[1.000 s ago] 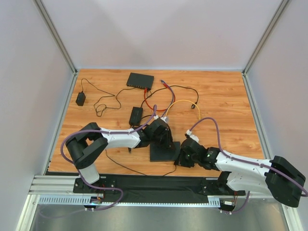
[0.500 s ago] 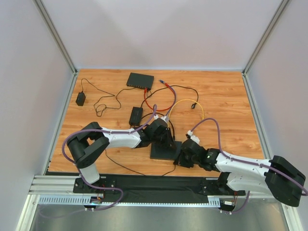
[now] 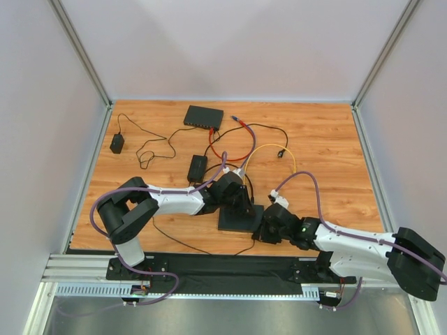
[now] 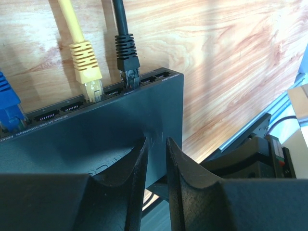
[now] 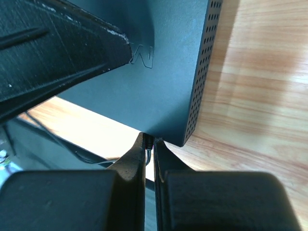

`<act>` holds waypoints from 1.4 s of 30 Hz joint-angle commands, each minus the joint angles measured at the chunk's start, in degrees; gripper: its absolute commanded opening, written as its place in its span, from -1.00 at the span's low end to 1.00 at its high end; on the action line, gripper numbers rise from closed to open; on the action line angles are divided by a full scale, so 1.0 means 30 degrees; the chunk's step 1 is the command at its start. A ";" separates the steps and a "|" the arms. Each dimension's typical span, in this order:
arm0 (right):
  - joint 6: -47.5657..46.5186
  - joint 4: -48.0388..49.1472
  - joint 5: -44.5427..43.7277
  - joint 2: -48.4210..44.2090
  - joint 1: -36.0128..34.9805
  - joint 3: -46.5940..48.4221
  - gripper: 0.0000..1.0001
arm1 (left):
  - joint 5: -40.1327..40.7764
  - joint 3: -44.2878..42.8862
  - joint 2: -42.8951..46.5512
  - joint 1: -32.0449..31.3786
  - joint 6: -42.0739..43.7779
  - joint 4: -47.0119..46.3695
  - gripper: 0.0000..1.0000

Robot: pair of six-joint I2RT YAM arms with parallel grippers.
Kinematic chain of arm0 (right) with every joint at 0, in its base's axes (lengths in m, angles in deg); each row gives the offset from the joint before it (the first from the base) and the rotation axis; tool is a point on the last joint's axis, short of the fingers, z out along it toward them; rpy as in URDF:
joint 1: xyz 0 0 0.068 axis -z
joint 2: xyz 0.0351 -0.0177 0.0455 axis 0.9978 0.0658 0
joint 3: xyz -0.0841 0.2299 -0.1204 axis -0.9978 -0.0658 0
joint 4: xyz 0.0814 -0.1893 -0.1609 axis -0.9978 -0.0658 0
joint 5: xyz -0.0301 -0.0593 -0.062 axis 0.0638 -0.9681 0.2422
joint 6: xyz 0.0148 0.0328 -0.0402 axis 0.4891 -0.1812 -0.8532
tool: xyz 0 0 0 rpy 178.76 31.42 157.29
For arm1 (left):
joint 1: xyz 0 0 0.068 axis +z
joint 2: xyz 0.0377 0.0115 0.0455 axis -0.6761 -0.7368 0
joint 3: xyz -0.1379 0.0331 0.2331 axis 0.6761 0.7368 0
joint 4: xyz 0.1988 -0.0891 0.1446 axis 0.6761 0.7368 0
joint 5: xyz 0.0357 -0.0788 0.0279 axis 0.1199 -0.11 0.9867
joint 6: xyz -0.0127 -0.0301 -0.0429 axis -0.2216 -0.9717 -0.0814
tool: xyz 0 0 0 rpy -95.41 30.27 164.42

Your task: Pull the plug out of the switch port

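Observation:
The black switch lies flat near the table's front. Its top fills the left wrist view, with a blue plug, a yellow plug and a black plug in the far-side ports. My left gripper rests its tips on the switch's top, open by a narrow gap with nothing between the fingers; from above the left gripper is over the switch. My right gripper is shut on a thin dark plug at the switch's near right corner, where the right gripper shows from above.
A second black switch sits at the back of the table. A power brick, a small black adapter, a red cable and a yellow cable lie between. A metal rail runs along the near edge.
The yellow cable's loose end has shifted a little to the right. Both grippers have stayed at the switch, almost still.

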 commanded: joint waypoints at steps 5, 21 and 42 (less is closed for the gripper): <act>0.2249 0.0823 0.1734 -0.0411 -0.1619 -0.1087 -1.00 | 0.0626 0.1063 -0.1300 -0.0345 -0.0024 0.1514 -0.39; 0.3596 0.2540 -0.0212 0.0910 -0.4200 -0.0995 -1.00 | 0.0918 0.1385 -0.1183 -0.0433 -0.0200 0.1338 -0.40; 0.1224 -0.4548 -0.1261 -0.4248 -0.4171 0.2226 -1.00 | 0.4812 0.0655 0.7102 -0.0550 0.2611 0.7187 0.22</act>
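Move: The right hand already has the black power plug pinched between its fingertips at the switch's near edge; the switch's middle lies about 6 cm ahead, 5 cm left and roughly 1 cm higher. Beyond the switch, the black cable's plug sits some 11 cm ahead and 1 cm left, the yellow one 11 cm ahead and 3 cm left. From the left hand the power plug is about 8 cm back, 2 cm right and 3 cm lower. Keeping its shut pinch, the right hand works the power plug back out of the switch's near edge, about 4.5 cm towards its base with a swing of some 3 cm to the left and most of it back, then lifts straight up about 4.5 cm. The left fingertips stay down on the switch's top, giving back a centimetre, until they let go late, rising and moving left while opening. ##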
